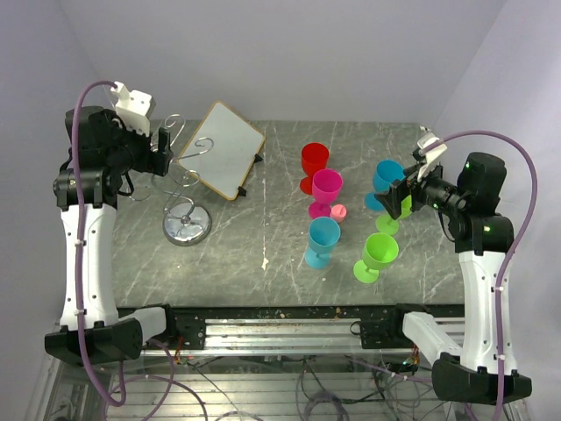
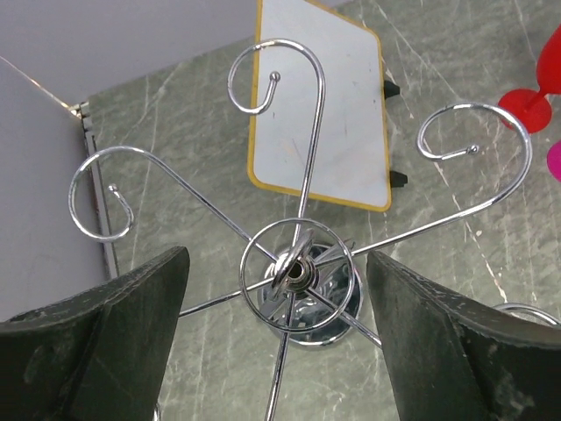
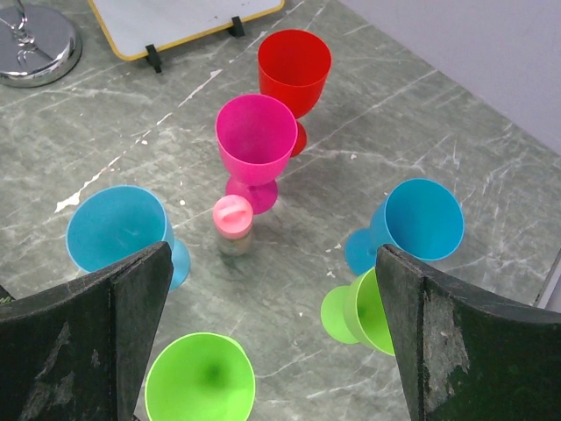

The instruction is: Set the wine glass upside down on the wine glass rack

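The wine glass rack (image 1: 187, 225) is a silver wire stand with curled hooks on a shiny disc base at the left of the table. My left gripper (image 1: 162, 145) hovers over it, open. In the left wrist view the rack's top ring (image 2: 298, 272) lies below the left gripper (image 2: 276, 259), between the spread fingers, which do not touch it. Several plastic wine glasses stand upright at centre right: red (image 1: 314, 163), magenta (image 1: 326, 189), blue (image 1: 323, 239), green (image 1: 379, 254). My right gripper (image 1: 401, 195) hangs open above them, holding nothing. In the right wrist view the right gripper (image 3: 273, 254) frames bare table between the glasses.
A white board with a wooden frame (image 1: 223, 147) leans just behind and right of the rack. A small pink-capped bottle (image 3: 233, 224) stands among the glasses. Another blue glass (image 3: 421, 224) and another green one (image 3: 364, 311) sit under the right arm. Walls close the back and sides.
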You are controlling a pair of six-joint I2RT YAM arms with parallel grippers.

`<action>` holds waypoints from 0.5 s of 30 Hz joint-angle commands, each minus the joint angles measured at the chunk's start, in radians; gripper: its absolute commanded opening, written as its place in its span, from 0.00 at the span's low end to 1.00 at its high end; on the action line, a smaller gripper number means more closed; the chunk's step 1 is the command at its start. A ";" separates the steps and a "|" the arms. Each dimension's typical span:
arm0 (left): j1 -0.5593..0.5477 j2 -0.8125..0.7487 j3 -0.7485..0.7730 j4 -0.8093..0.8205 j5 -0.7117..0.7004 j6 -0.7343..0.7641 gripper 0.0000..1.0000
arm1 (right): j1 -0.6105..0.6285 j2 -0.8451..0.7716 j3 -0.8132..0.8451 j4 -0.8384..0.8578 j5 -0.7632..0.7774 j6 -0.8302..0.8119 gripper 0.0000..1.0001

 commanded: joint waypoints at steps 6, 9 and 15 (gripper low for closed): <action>-0.005 0.032 0.051 -0.021 0.061 0.030 0.75 | 0.005 0.004 -0.020 0.029 -0.010 0.024 1.00; -0.005 0.060 0.077 -0.040 0.082 0.028 0.68 | 0.004 0.001 -0.025 0.027 -0.010 0.023 1.00; -0.004 0.069 0.077 -0.040 0.086 0.039 0.56 | 0.004 -0.008 -0.036 0.029 -0.007 0.022 1.00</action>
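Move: The ring at the top of the wine glass rack sits almost under my open left hand, about 1 cm ahead, 1 cm to its right and some 4 cm below. One rack scroll lies about 11 cm ahead of that hand and 3 cm right, another 5 cm ahead and 12 cm right; the whiteboard stands roughly 24 cm ahead and 8 cm right. From my empty right hand, the ring is some 50 cm left and 8 cm ahead, about level. I start closing my left fingers over the rack's top ring, from nearly wide open to a little over half open. As they narrow, the hand first settles about 1 cm, then edges roughly 1 cm forward and slightly right, its attitude hardly changing. Whether the fingers touch the wire can't be made out. ##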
